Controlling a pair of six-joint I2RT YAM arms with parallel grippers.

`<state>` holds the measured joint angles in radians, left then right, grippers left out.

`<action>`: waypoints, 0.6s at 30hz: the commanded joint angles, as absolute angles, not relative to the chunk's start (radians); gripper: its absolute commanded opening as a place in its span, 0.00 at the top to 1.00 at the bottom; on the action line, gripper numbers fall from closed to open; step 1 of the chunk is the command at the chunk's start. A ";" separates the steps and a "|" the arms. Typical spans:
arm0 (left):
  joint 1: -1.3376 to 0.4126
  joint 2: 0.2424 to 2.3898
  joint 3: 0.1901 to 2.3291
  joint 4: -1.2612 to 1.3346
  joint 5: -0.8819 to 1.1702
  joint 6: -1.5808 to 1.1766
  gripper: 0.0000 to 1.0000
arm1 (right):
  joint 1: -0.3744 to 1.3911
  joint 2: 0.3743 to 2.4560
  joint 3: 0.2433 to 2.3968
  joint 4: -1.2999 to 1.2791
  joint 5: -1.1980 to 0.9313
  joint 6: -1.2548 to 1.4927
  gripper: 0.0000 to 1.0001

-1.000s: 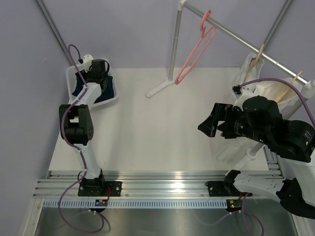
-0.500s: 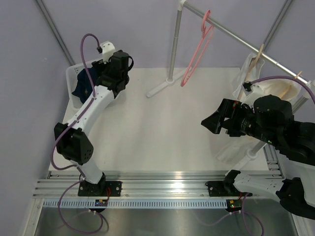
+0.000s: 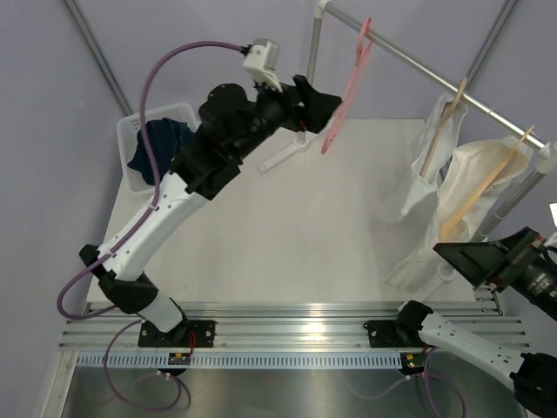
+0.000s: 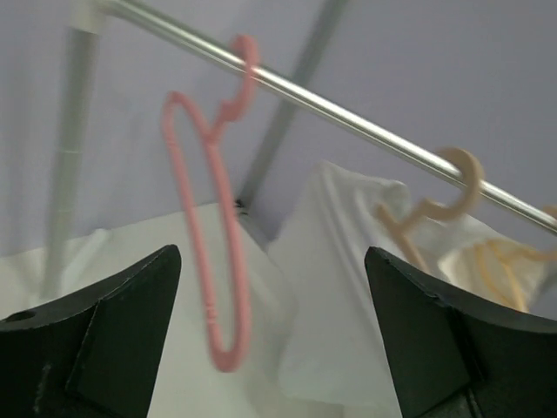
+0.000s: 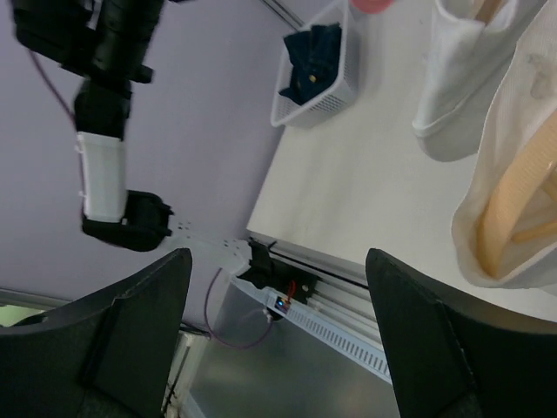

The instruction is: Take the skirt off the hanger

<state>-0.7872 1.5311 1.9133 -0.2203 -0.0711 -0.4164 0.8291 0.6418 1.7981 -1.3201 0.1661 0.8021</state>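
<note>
An empty pink hanger [image 3: 350,83] hangs on the metal rail [image 3: 418,63]. Two white skirts hang on wooden hangers further right, one [image 3: 425,170] nearer the pink hanger and one [image 3: 484,183] beyond it. My left gripper [image 3: 324,103] is raised just left of the pink hanger, open and empty. In the left wrist view the pink hanger [image 4: 213,261] and a white skirt [image 4: 348,287] show between the wide-apart fingers [image 4: 113,331]. My right gripper [image 3: 461,257] is open and empty, at the right, in front of the skirts [image 5: 522,200].
A white basket [image 3: 130,131] holding a dark blue garment [image 3: 161,144] stands at the back left; it also shows in the right wrist view [image 5: 318,74]. The rail's upright post [image 3: 309,78] and its foot [image 3: 280,158] stand behind the left arm.
My left arm has swung up and right from the basket to the pink hanger. My right arm has drawn back to the right, away from the white skirts.
</note>
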 commanded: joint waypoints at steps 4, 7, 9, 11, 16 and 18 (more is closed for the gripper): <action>-1.009 1.770 2.227 -0.448 0.152 -0.325 0.12 | 0.825 0.557 1.795 -1.121 0.248 0.813 0.10; -1.077 1.810 2.269 -0.482 0.089 -0.307 0.11 | 0.824 0.563 1.850 -1.132 0.275 0.787 0.09; -1.098 1.835 2.275 -0.492 0.046 -0.310 0.11 | 0.824 0.566 1.882 -1.146 0.296 0.779 0.09; -1.132 1.856 2.278 -0.506 0.008 -0.307 0.11 | 0.824 0.558 1.890 -1.164 0.314 0.779 0.09; -1.215 1.905 2.295 -0.538 -0.118 -0.219 0.11 | 0.824 0.512 1.853 -1.152 0.334 0.799 0.09; -1.223 1.924 2.295 -0.545 -0.117 -0.229 0.11 | 0.824 0.502 1.844 -1.144 0.331 0.807 0.09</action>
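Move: Ahead and to the left hand's right the clothes hang from the sloping rail: the white skirt on its wooden hanger is about 24 cm to the hand's right, 6 cm back and 12 cm lower. The cream skirt hangs some 12 cm farther right and 9 cm farther back than it, while the empty pink hanger is roughly 13 cm ahead of the hand and 6 cm right. From the right hand the white skirt lies about 21 cm ahead, 8 cm right and 5 cm below. Sweeping right and back, then sinking too, the open left hand travels some 25 cm towards the white skirt's near upper corner, turning clockwise about 25 degrees and rolling its left side up; it slows just short of the cloth. The right hand, also open, rises about 6 cm and shifts as far right, tilting its fingers up. ##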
